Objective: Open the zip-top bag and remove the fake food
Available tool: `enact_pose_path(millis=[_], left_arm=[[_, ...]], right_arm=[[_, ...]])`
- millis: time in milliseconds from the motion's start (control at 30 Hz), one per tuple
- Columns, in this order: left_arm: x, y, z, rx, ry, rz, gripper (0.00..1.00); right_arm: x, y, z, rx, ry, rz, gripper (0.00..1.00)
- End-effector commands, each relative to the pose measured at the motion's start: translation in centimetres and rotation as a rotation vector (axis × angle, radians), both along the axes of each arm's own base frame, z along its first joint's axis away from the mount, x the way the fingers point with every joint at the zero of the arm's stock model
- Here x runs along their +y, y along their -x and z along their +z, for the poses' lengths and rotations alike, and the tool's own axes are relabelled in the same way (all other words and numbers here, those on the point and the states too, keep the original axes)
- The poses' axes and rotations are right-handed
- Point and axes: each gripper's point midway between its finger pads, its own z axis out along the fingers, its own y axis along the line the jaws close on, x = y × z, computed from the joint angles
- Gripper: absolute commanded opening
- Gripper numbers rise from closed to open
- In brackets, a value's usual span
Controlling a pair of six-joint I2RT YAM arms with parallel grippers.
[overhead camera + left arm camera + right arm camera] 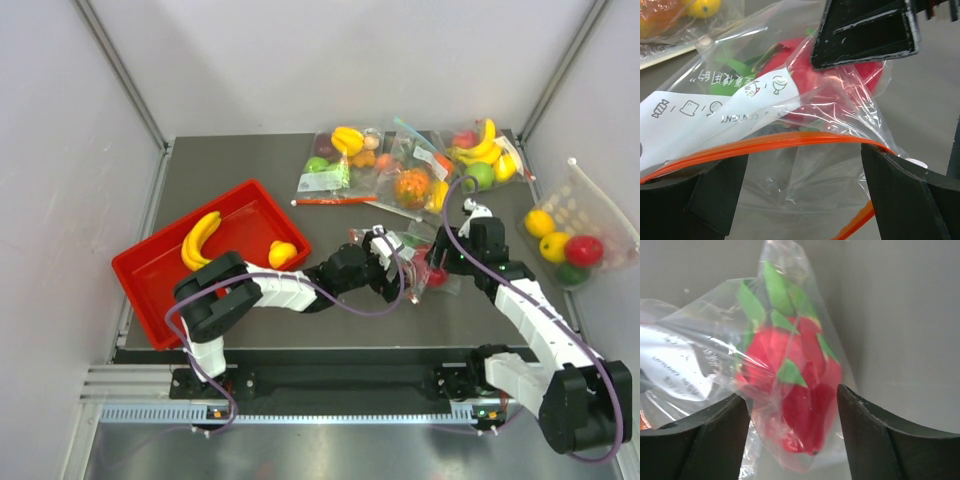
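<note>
The zip-top bag (pixel 408 246) lies mid-table between my two grippers; its red-orange zip strip (pixel 790 142) arches across the left wrist view. My left gripper (pixel 385 250) (pixel 800 192) is open at the bag's mouth, and clear plastic spans the gap between its fingers. The pink-red dragon fruit (pixel 790 372) (pixel 852 75) is inside the bag. My right gripper (pixel 438 264) (pixel 792 412) is closing on it through the plastic, one finger on each side. The banana (pixel 200 238) and the small yellow-orange fruit (pixel 282 254) lie in the red tray (pixel 140 290).
Several other clear bags of fruit (pixel 340 160) (pixel 480 152) lie along the back of the table. One of them has a teal strip (pixel 415 135). A dotted pouch with fruit (pixel 568 238) sits at the right edge. The orange strip (pixel 335 200) behind the grippers is the zip of one of the bags at the back.
</note>
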Motion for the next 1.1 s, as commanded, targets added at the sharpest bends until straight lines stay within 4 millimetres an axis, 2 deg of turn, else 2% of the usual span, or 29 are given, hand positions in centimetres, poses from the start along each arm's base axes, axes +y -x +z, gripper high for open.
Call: enact_pose_path(millis=[0,33,67,133,167,233,267,333,533,733,800,900,1033,1067], left_arm=[[-1.0,-0.3,2.5,-0.043,0.091,-0.032,0.98],[-1.0,-0.4,2.6,-0.043,0.095,-0.033,0.98],[-0.9,-0.5,2.7,-0.043,0.098,-0.033,0.98],[-0.8,-0.6,2.7,-0.042,0.101,-0.033,0.98],[-0.8,-0.6,2.7,-0.038,0.102,-0.03,0.98],[-0.5,-1.0,2.7,-0.033,0.108,-0.018,0.99],[-0.3,-1.0,2.8,-0.029,0.119,-0.016,0.99],[0.0,-1.2,2.7,-0.023,0.129,-0.014,0.99],[-0.1,-2.0,3.7,-0.002,0.194,-0.003,0.99],[0.0,-5.1,4.2,0.028,0.222,0.16,0.99],[0.1,-6.1,3.7,0.038,0.202,0.21,0.99],[-0.2,-6.6,3.4,0.057,0.199,0.228,0.99],[-1.2,-6.8,4.1,0.086,0.225,0.222,0.99],[-1.2,-6.8,3.6,0.102,0.206,0.222,0.99]], right_arm=[[1.4,-0.6,-0.3,-0.016,-0.077,0.066,0.66],[1.5,-0.5,-0.6,-0.007,-0.086,0.072,0.63],[1.9,-0.3,-0.7,0.0,-0.103,0.091,0.52],[2.2,0.0,-1.2,0.014,-0.117,0.105,0.4],[2.3,0.0,-1.4,0.018,-0.12,0.109,0.28],[2.3,0.3,-1.8,0.03,-0.116,0.111,0.17],[2.2,0.4,-2.0,0.036,-0.114,0.111,0.08],[2.1,0.8,-2.5,0.049,-0.105,0.113,0.0],[1.8,1.5,-3.5,0.068,-0.085,0.119,0.0],[1.5,1.7,-3.1,0.066,-0.076,0.1,0.0],[1.4,1.8,-2.9,0.062,-0.076,0.099,0.0],[1.5,1.8,-2.9,0.061,-0.078,0.106,0.0],[1.8,1.9,-2.9,0.068,-0.084,0.119,0.0],[1.7,2.0,-3.0,0.071,-0.082,0.116,0.0]])
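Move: The dragon fruit lies in the clear bag between my hands: roughly 7 cm right, 2 cm ahead and 4 cm below my left hand, whose open fingers are already in the zip mouth. From my right hand it lies about 2 cm left, level front to back, and 4 cm below; the orange zip mouth is some 8 cm left of that hand and 3 cm back. The pumpkin bag lies about 18 cm ahead of my right hand and 7 cm left. My right hand slips about 2 cm left and a little forward, shutting its open fingers to pinch the bag film over the dragon fruit, then holds it there. My left hand, fingers kept wide in the mouth, eases and then sweeps about 6 cm forward, rising some 2 cm under the zip lip and turning about 10 degrees counter-clockwise as its left side dips. ##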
